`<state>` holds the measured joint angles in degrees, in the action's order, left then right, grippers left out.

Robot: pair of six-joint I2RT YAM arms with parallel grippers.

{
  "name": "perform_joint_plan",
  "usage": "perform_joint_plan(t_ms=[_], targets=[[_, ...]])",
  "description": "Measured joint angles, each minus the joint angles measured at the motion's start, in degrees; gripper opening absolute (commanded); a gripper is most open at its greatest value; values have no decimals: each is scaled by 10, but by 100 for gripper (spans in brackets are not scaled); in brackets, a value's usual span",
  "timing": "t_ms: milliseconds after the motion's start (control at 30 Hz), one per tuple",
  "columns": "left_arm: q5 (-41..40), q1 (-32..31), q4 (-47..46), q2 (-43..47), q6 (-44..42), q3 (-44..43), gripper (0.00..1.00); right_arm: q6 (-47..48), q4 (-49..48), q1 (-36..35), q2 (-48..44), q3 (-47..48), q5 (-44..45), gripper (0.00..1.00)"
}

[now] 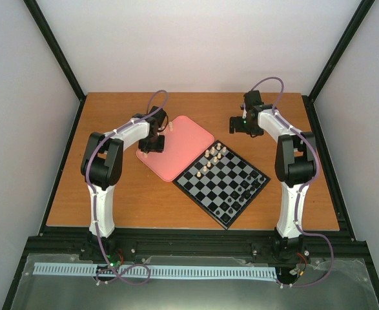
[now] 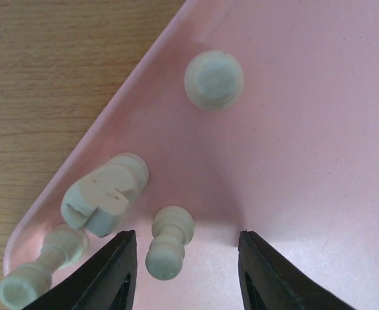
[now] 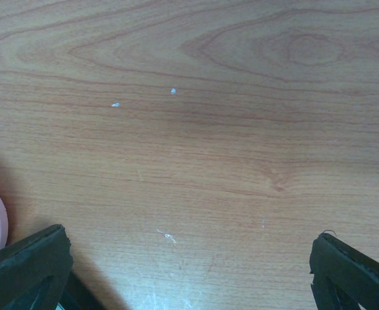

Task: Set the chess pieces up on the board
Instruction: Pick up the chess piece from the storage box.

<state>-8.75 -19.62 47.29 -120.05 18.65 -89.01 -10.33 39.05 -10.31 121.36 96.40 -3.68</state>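
Several cream chess pieces stand in the left corner of the pink tray (image 2: 318, 129). A small pawn (image 2: 170, 242) stands upright between the fingers of my left gripper (image 2: 186, 240), nearer the left finger (image 2: 112, 271); neither finger touches it, so the gripper is open. A notched piece (image 2: 105, 197) and another piece (image 2: 40, 268) stand to the left, and one (image 2: 214, 79) stands farther off. The board (image 1: 205, 194) holds several cream pieces (image 1: 212, 155) at its far corner. My right gripper (image 3: 189, 258) is wide open over bare wood.
Small black pieces (image 1: 242, 192) stand along the board's near right side. The pink tray (image 1: 189, 139) touches the board's far left edge. The tray's raised rim (image 2: 112, 123) runs just left of the standing pieces. Black frame posts border the wooden table (image 1: 112, 200).
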Motion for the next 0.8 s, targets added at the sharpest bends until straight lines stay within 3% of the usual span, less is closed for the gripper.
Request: perform_joint_plan(t_ms=[467,800], targets=[[-1,0,-3,-5,0,-3,33,0,2,0,7,0,-1,100],[-7,0,-6,-12,0,-10,20,0,2,0,7,0,-5,100]])
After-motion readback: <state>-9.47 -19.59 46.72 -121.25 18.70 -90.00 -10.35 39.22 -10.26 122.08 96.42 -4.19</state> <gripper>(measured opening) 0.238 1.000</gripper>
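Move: The pawn to be picked up in the pink storage box stands between the left hand's open fingers, barely 1 cm ahead and 1 cm left, its middle about 1 cm below. Around it, from that hand, a knight stands roughly 3 cm ahead and 2 cm left, a corner piece 4 cm left and level with it, and a lone piece some 6 cm ahead and 1 cm right. From the right hand the pawn is about 32 cm left, 6 cm back and 5 cm lower. Around the pawn the left hand's fingers narrow steadily, to about half their starting gap, the left finger coming against it and nudging it right. Meanwhile the hand creeps forward only some 0.5 cm, towards the knight's side of the box, without turning, so that the pawn's neck and base sit between the fingertips. ##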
